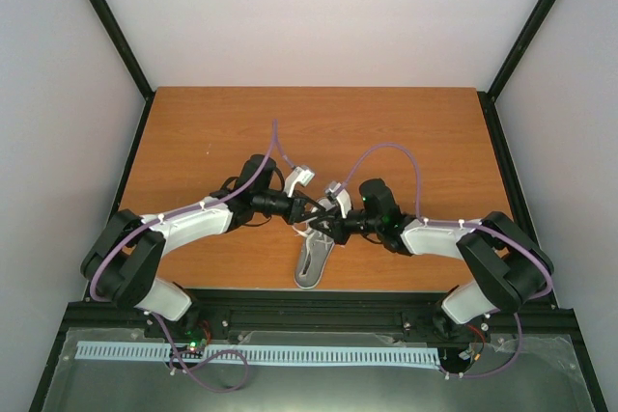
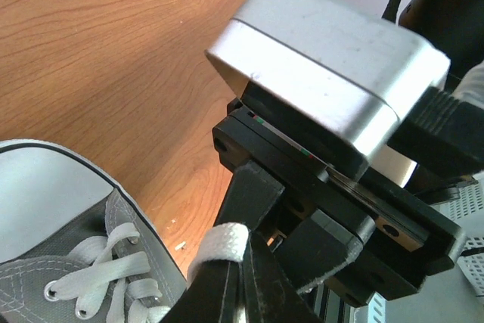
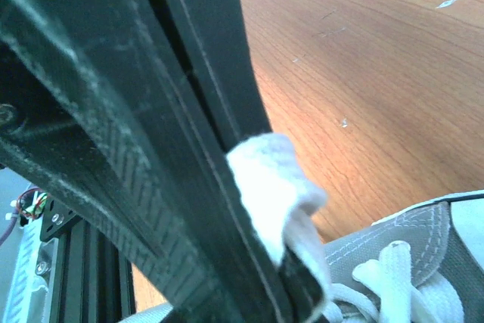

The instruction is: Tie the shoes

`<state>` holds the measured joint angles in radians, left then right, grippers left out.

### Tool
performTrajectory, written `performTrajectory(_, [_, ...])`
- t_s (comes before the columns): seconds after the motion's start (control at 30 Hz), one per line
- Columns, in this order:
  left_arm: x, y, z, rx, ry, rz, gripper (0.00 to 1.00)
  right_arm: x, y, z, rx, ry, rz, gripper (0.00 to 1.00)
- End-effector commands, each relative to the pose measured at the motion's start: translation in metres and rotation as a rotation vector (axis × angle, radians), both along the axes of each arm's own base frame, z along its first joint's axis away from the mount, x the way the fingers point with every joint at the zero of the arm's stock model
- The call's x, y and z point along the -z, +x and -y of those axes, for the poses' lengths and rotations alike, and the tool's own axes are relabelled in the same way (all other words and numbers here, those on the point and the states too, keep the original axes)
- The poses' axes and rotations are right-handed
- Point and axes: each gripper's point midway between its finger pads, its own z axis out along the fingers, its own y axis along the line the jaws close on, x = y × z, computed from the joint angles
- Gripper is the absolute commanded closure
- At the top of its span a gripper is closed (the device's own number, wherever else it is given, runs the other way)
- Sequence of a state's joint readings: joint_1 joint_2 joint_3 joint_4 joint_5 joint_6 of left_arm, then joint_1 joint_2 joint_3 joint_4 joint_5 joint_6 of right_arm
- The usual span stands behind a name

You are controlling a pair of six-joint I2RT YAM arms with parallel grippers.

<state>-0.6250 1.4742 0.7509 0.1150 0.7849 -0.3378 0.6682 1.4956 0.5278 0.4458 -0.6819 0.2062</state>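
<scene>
The grey canvas shoe (image 1: pixel 311 262) lies on the wooden table between the two arms, close to the near edge. Its grey side, white rubber edge and white laces fill the lower left of the left wrist view (image 2: pixel 72 225) and the lower right of the right wrist view (image 3: pixel 412 243). My left gripper (image 1: pixel 307 206) hovers just above the shoe, shut on a fold of white lace (image 2: pixel 221 241). My right gripper (image 1: pixel 326 227) sits right beside it, also shut, with a bunched piece of white lace (image 3: pixel 268 179) pinched between its fingers. The two grippers almost touch.
The right arm's silver camera housing (image 2: pixel 318 58) looms close in front of the left gripper. A black frame rail (image 1: pixel 319 301) runs along the table's near edge. White walls and black posts (image 1: pixel 108 21) border the wooden table (image 1: pixel 212 132).
</scene>
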Motion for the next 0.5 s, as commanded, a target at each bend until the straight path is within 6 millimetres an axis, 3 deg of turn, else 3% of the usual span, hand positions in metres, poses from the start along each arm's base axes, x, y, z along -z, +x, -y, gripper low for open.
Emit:
performTrajectory(0.0, [-0.028, -0.004, 0.009, 0.050, -0.065, 0.048, 0.96, -0.014, 0.014, 0.005, 0.080, 0.022, 0.081, 0.97])
performTrajectory(0.13, [-0.026, -0.001, 0.007, 0.035, -0.051, 0.055, 0.91, -0.017, 0.013, 0.010, 0.104, 0.030, 0.088, 0.97])
performTrajectory(0.33, [-0.024, 0.016, -0.009, -0.105, 0.037, 0.136, 0.36, -0.018, 0.011, 0.012, 0.115, 0.031, 0.067, 0.97])
performTrajectory(0.47, [-0.032, 0.035, -0.044, -0.319, 0.130, 0.262, 0.22, -0.015, 0.013, 0.015, 0.140, 0.006, 0.036, 0.97])
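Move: The lace loop hangs over the closed tips of my left fingers, practically at the hand point. My right fingers are already shut on its lower part, so the loop's middle is roughly 2 cm above that hand's point. The shoe's toe cap lies below: from my left hand about 6 cm ahead, 2 cm to the right and 10 cm down. The heel is some 12 cm back and 3 cm to the left of my left hand, 12 cm down. I keep the lace loop pinched in my right fingers and ease that hand about 1 cm to the right, slightly up and forward. Once it has begun to draw off, I spread my left fingers from shut to about three-quarters open, then pull them up, left and forward some 2.5 cm, away from my right fingertips and the shoe, swinging a few degrees counter-clockwise. ##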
